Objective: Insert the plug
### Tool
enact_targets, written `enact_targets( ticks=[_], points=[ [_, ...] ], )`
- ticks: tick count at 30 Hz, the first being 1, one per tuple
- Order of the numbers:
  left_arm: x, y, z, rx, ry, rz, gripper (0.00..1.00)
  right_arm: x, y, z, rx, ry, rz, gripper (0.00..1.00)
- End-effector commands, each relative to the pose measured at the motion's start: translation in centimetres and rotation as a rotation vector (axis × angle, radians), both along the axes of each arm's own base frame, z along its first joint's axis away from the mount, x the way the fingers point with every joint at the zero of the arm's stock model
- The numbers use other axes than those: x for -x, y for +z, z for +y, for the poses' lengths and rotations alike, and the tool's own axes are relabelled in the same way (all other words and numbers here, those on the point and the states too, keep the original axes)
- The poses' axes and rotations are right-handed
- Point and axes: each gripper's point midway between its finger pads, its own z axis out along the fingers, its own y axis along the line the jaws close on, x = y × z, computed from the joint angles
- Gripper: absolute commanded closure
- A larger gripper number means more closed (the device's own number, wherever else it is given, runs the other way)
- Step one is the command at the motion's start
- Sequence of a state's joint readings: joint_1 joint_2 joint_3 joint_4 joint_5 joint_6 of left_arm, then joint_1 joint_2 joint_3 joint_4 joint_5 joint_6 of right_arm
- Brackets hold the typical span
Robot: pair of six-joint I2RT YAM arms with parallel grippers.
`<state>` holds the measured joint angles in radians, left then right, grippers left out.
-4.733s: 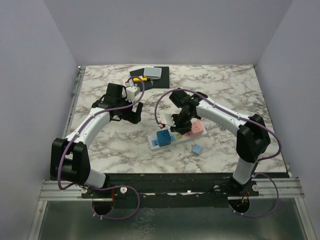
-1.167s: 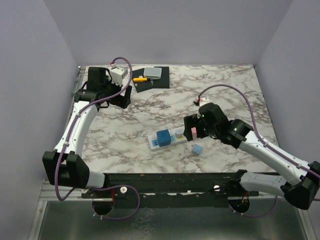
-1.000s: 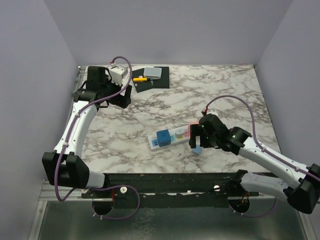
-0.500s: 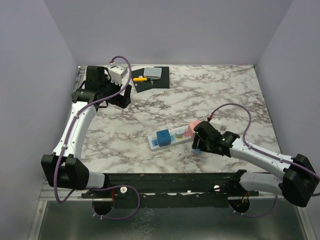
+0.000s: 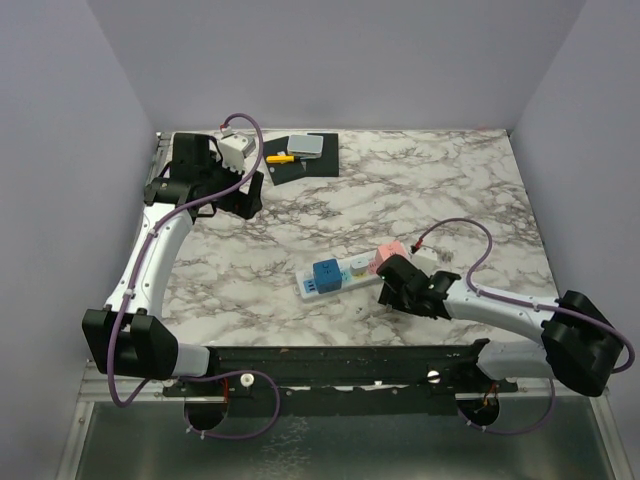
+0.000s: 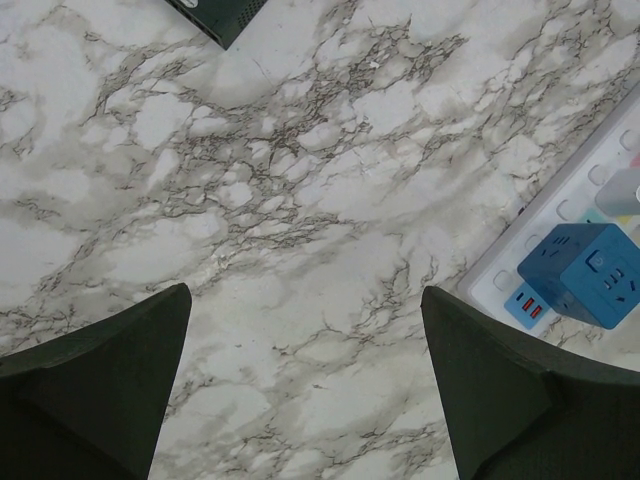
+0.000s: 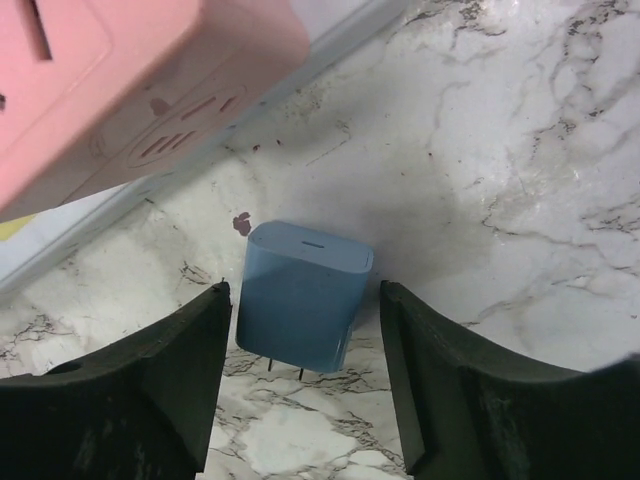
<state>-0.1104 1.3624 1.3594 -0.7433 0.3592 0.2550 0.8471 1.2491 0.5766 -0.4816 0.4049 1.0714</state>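
Observation:
A white power strip [image 5: 345,272] lies mid-table with a blue cube adapter [image 5: 323,274] and a pink plug [image 5: 390,253] on it. A small light-blue plug [image 7: 303,295] lies on the marble beside the strip, prongs toward the camera. My right gripper [image 7: 303,292] is open and low over it, one finger on each side with small gaps. In the top view the right gripper [image 5: 392,286] hides this plug. My left gripper [image 5: 245,193] is open and empty at the far left; its wrist view shows bare marble between the fingers [image 6: 100,380] and the strip [image 6: 560,215] at right.
A black mat [image 5: 322,163] at the back holds a grey pad [image 5: 306,145] and a yellow item [image 5: 281,158]. The pink plug [image 7: 120,90] sits on the strip just beyond the light-blue plug. The table's front edge [image 5: 400,347] is close behind the right gripper.
My right gripper moved toward the front edge and lowered around the light-blue plug, which it now hides in the top view. My left arm withdrew earlier to the far left and has since stayed put.

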Motion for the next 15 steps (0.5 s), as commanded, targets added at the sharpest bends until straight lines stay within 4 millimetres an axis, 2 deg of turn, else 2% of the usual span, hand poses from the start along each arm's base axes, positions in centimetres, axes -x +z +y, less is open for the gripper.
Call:
enact_targets(
  ticks=[1,6,11,15],
  points=[
    [0.9,1.2,-0.5,0.035,-0.036,-0.016,0.01,-0.4,-0.8,-0.1,0.004,-0.050,-0.035,0.38],
    [1.6,1.5,-1.3,0.062,-0.077,-0.021,0.01,-0.3,-0.7,0.2,0.000,-0.040,-0.049,0.67],
    [2.0,2.0,-1.6,0.075,-0.099,-0.028,0.01,0.2,0.9,0.8,-0.010,-0.010,-0.077,0.72],
    [2.8,3.1,-2.4,0.100,-0.153,-0.054,0.01,0.8,3.3,2.1,-0.064,0.036,-0.115,0.74]
  ],
)
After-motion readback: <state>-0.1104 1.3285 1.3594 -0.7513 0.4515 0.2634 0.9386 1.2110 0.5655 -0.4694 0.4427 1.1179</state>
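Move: The light-blue plug lies on the table right between the right hand's open fingertips, only about 1 cm to the left of its hand point and at its height. The pink block on the strip stands some 8 cm ahead and 1 cm left, the white plug about 6 cm ahead and 7 cm left, the blue block roughly 4 cm ahead and 13 cm left. From the left hand the light-blue plug is about 16 cm back, 26 cm right and 22 cm below. Leftward by about 1.5 cm in all, the right hand shifts at table height while its fingers close from both sides and pinch the light-blue plug, then draws back about 1 cm and starts up, keeping its hold. The left hand, open and empty, eases about 2 cm right, up and back. ##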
